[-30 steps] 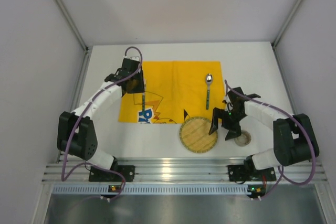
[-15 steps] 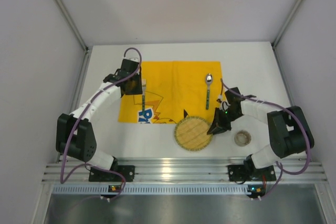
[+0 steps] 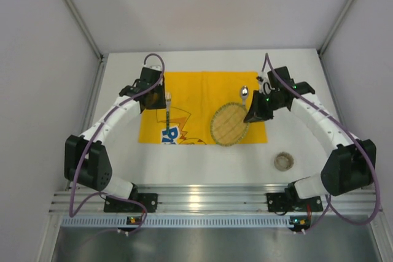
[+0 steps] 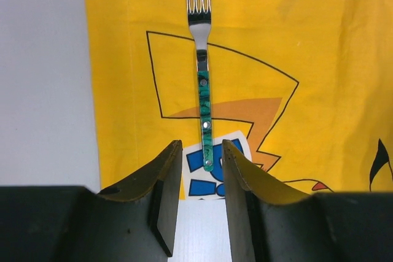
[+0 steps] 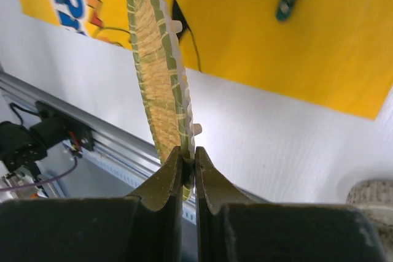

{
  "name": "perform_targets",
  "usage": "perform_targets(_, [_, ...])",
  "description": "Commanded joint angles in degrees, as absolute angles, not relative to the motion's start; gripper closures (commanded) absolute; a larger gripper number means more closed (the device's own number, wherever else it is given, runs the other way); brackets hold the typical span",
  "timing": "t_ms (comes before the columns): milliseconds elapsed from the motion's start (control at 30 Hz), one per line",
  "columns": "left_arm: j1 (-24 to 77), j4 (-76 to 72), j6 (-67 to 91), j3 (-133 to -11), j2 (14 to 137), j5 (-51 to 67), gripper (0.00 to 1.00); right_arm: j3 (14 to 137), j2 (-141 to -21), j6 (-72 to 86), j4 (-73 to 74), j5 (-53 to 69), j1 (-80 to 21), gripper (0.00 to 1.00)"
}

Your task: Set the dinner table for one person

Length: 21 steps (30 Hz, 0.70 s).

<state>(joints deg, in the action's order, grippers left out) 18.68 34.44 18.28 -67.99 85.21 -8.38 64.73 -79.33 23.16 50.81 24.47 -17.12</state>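
Note:
On the white dinner table (image 3: 295,84) lies a yellow printed mat (image 3: 196,93). A fork (image 3: 167,110) with a green handle (image 4: 205,108) rests along the mat's left side. My left gripper (image 3: 156,99) hovers over its handle end, open (image 4: 201,146), with nothing gripped. My right gripper (image 3: 250,115) is shut (image 5: 188,159) on the rim of a round woven yellow-green plate (image 3: 228,123), which hangs tilted (image 5: 153,59) over the mat's right part. The plate covers most of the handle of a spoon (image 3: 244,92).
A small round beige cup (image 3: 283,161) stands on the bare table at the near right (image 5: 371,204). Grey walls close in both sides and the back. A metal rail (image 3: 202,200) runs along the near edge.
My right gripper shut on the woven plate and carried it from the near table up and back over the mat, beside the spoon. The left gripper barely moved.

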Motion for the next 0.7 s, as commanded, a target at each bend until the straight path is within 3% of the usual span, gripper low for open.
perform_targets(0, [18.5, 33.8, 18.2, -72.5, 85.2, -8.0, 0.62, 74.9, -84.4, 24.5, 50.8, 28.1, -17.4, 1.00])
perform_targets(500, [18.5, 36.5, 17.4, -75.5, 83.9, -9.9, 0.62, 104.9, -115.8, 30.6, 42.2, 39.6, -19.9, 1.00])
perform_targets(667, [18.5, 36.7, 17.4, -74.0, 82.7, -11.2, 0.62, 107.1, -121.8, 31.1, 41.0, 40.0, -20.5, 1.00])
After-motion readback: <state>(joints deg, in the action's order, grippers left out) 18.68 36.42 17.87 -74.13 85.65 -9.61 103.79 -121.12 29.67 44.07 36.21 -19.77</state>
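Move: The plate is already in the right hand, pinched by its right rim in the air. Its place, the mat's middle between fork and spoon, lies about 12 cm ahead, 18 cm left and 14 cm below that hand. The spoon is some 13 cm ahead and 2 cm left; the fork about 10 cm ahead and 33 cm left. From the left hand, the plate's place is roughly 6 cm ahead, 16 cm right and 14 cm below. The plate rides at its right rim in the right hand's closed fingers, forward about 16 cm and left 10, across the spoon's handle towards the gap between spoon and fork. The hand first climbs some 3 cm, then sinks about 5, rolling its left side up as it goes. The empty left hand rises some 3 cm above the fork, edging forward, fingers still part-open. ##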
